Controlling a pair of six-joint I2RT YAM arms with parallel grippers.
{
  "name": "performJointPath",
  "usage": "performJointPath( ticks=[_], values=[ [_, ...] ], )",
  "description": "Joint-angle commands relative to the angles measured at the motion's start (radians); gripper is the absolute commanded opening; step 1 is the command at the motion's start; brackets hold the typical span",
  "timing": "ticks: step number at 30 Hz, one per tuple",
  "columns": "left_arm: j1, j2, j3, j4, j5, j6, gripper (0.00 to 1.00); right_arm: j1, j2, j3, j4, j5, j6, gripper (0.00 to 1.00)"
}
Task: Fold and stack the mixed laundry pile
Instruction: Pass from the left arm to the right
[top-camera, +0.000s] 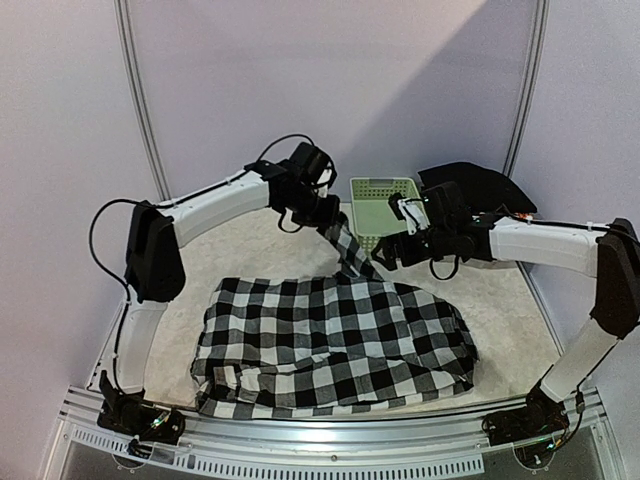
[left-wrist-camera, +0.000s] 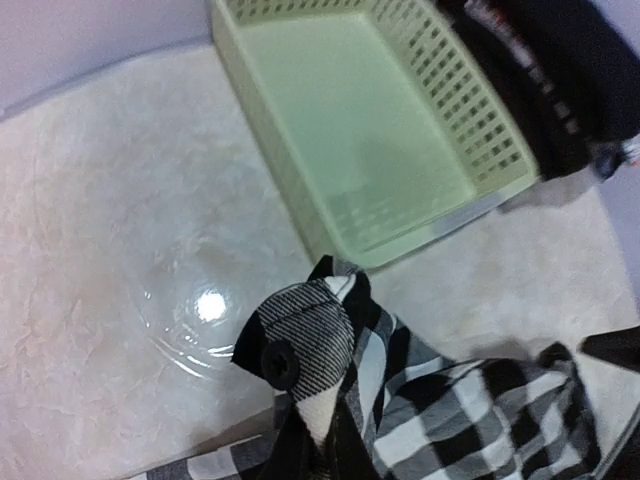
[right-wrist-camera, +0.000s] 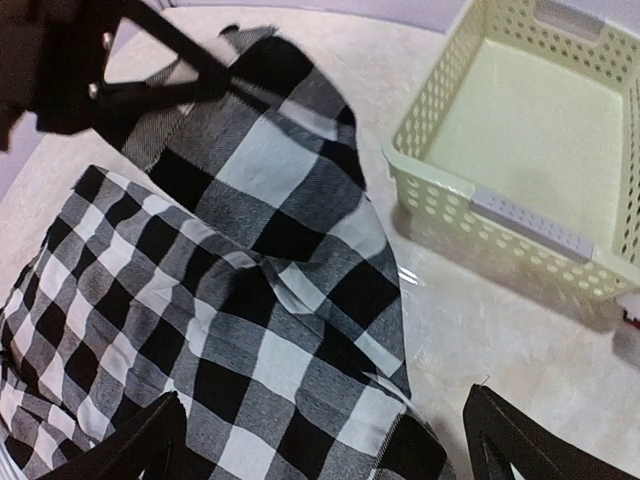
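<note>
The black-and-white checked shirt (top-camera: 330, 340) lies spread across the middle of the table. One sleeve rises from it toward the back. My left gripper (top-camera: 335, 222) is shut on that sleeve's cuff (left-wrist-camera: 300, 330), which shows a black button (left-wrist-camera: 283, 362); the fingers show at the bottom edge of the left wrist view. My right gripper (top-camera: 397, 250) hovers open just right of the lifted sleeve. In the right wrist view its fingertips (right-wrist-camera: 130, 450) stand wide apart over the shirt's edge (right-wrist-camera: 300, 380), nothing between them. A black cloth (top-camera: 470, 185) lies at the back right.
The pale green slotted basket (top-camera: 372, 190) stands empty at the back, right behind both grippers (right-wrist-camera: 500, 215). The black cloth with lettering (left-wrist-camera: 560, 80) lies against its right side. Grey walls close in the table at the back and sides.
</note>
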Motion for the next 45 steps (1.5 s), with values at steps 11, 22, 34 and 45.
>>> performJointPath(
  ticks=[11,22,34,45],
  values=[
    [-0.061,-0.165,-0.047,0.127,0.118,-0.212,0.0,0.135,-0.07,-0.081,0.385,0.102,-0.185,0.98],
    [-0.087,-0.189,-0.093,0.163,0.121,-0.252,0.0,0.221,0.035,-0.006,0.442,0.427,-0.25,0.92],
    [-0.089,-0.226,-0.16,0.204,0.11,-0.269,0.0,0.231,0.079,0.026,0.453,0.533,-0.221,0.15],
    [-0.072,-0.356,-0.282,0.232,0.038,-0.139,0.6,0.232,0.061,0.05,0.41,0.571,-0.237,0.0]
  ],
)
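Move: The left fingers already hold the raised shirt cuff; the open right gripper it is being brought to lies about 9 cm back and 10 cm to its right, roughly level in height. From the right hand that cuff is some 9 cm ahead and 10 cm left. The green basket's middle is about 22 cm ahead of the right hand, 2 cm to its right and 11 cm lower; the shirt's body lies some 12 cm back, 10 cm left and 15 cm below. Upward first, the left hand hoists the pinched cuff about 11 cm, then eases back and right towards the right gripper, its fingers swinging rightwards. The right hand rises and reaches left roughly 6 cm to meet it, tips its fingers up some 30 degrees, and shuts them on the plaid cloth beside the left grip; lastly the left fingers open about halfway. ##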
